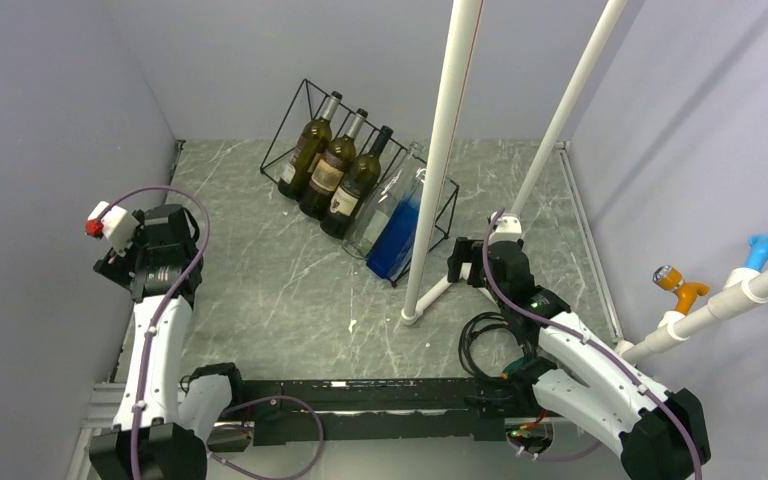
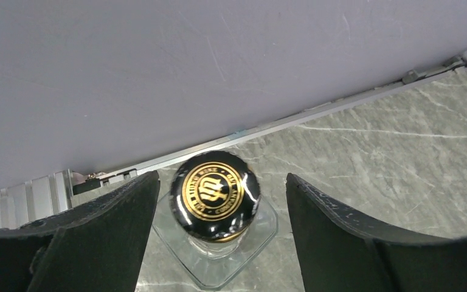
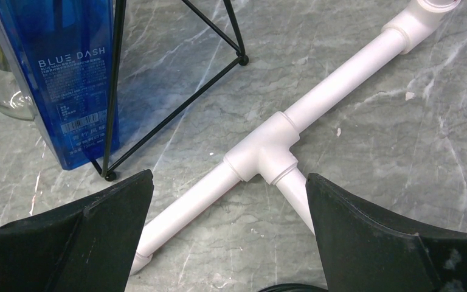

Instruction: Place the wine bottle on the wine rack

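The wine bottle (image 2: 214,194) is clear glass with a black cap bearing a gold emblem. It stands upright on the marble floor by the left wall, seen from above in the left wrist view. My left gripper (image 2: 222,182) is open around its cap, the left finger (image 2: 121,225) close to it and the right finger (image 2: 328,225) well apart. In the top view the arm hides this bottle. The wine rack (image 1: 283,123), black wire, stands at the back with three dark bottles (image 1: 335,165), a clear one and a blue one (image 1: 397,232). My right gripper (image 3: 228,182) is open over a white pipe.
White PVC poles (image 1: 440,160) rise from a T-joint foot (image 3: 267,149) beside the rack's right end (image 3: 117,91). The blue bottle (image 3: 67,73) leans there. A black cable loop (image 1: 475,340) lies near the right arm. The grey wall (image 2: 219,61) runs close behind the left gripper.
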`<state>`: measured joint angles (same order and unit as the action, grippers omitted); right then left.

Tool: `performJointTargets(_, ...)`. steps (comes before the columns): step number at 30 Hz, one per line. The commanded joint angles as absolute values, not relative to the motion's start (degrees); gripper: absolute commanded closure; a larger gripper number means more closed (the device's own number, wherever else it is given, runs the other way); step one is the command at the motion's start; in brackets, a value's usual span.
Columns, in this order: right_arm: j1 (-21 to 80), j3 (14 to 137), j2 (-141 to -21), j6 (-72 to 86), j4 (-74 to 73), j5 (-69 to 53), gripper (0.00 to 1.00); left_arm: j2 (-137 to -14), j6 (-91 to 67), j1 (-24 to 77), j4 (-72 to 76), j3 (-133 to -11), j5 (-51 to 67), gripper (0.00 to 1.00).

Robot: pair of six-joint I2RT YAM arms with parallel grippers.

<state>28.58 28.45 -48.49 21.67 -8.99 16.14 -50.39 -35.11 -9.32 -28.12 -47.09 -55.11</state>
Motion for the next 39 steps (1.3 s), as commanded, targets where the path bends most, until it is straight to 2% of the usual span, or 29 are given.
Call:
performJointTargets(1,28.48,28.63,-48.01,22.17,-7.02,16.49,0.00,-51.35,-33.94,-9.80,-25.59,-47.80,-54.81,0.23)
performJointTargets(13,28.48,29.18,-48.38,21.99,-7.21,16.39,0.00,-49.88,-29.71,-9.84,-22.49,-46.01,-52.96,0.73)
performJointTargets(23,28.48,29.18,-48.17,21.97,-7.59,16.52,0.00,-48.23,-28.78,-9.80,-25.64,-49.10,-48.77,0.93)
performJointTargets(28,28.48,29.18,-48.45,22.15,-7.56,16.28,0.00,-47.35,-27.55,-9.84,-26.68,-51.33,-45.47,1.00)
performJointTargets(39,28.48,29.10,-49.61,22.72,-7.08,15.91,0.00,-48.51,-23.85,-9.77,-28.75,-58.68,-32.54,1.00)
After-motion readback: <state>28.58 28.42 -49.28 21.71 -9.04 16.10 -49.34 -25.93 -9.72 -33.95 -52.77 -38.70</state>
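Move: Right between the left hand's open fingers is the neck of the upright, black-capped clear wine bottle; its middle lies about 1 cm ahead, 1 cm left and 9 cm below. The wine rack's middle is some 22 cm ahead, 43 cm right and 16 cm down, and its leftmost dark bottle about 28 cm ahead, 36 cm right and 14 cm down. From the right hand, the clear bottle is roughly 65 cm left, 5 cm back and about level. Closing the rest of the way onto the neck just under the black cap, the left hand sinks slightly, under 1 cm, and pinches the bottle. Keeping that grip, it then draws about 3 cm right, with roughly 1.5 cm forward and a late rise of nearly 2 cm, turning some 15 degrees clockwise towards the rack. ##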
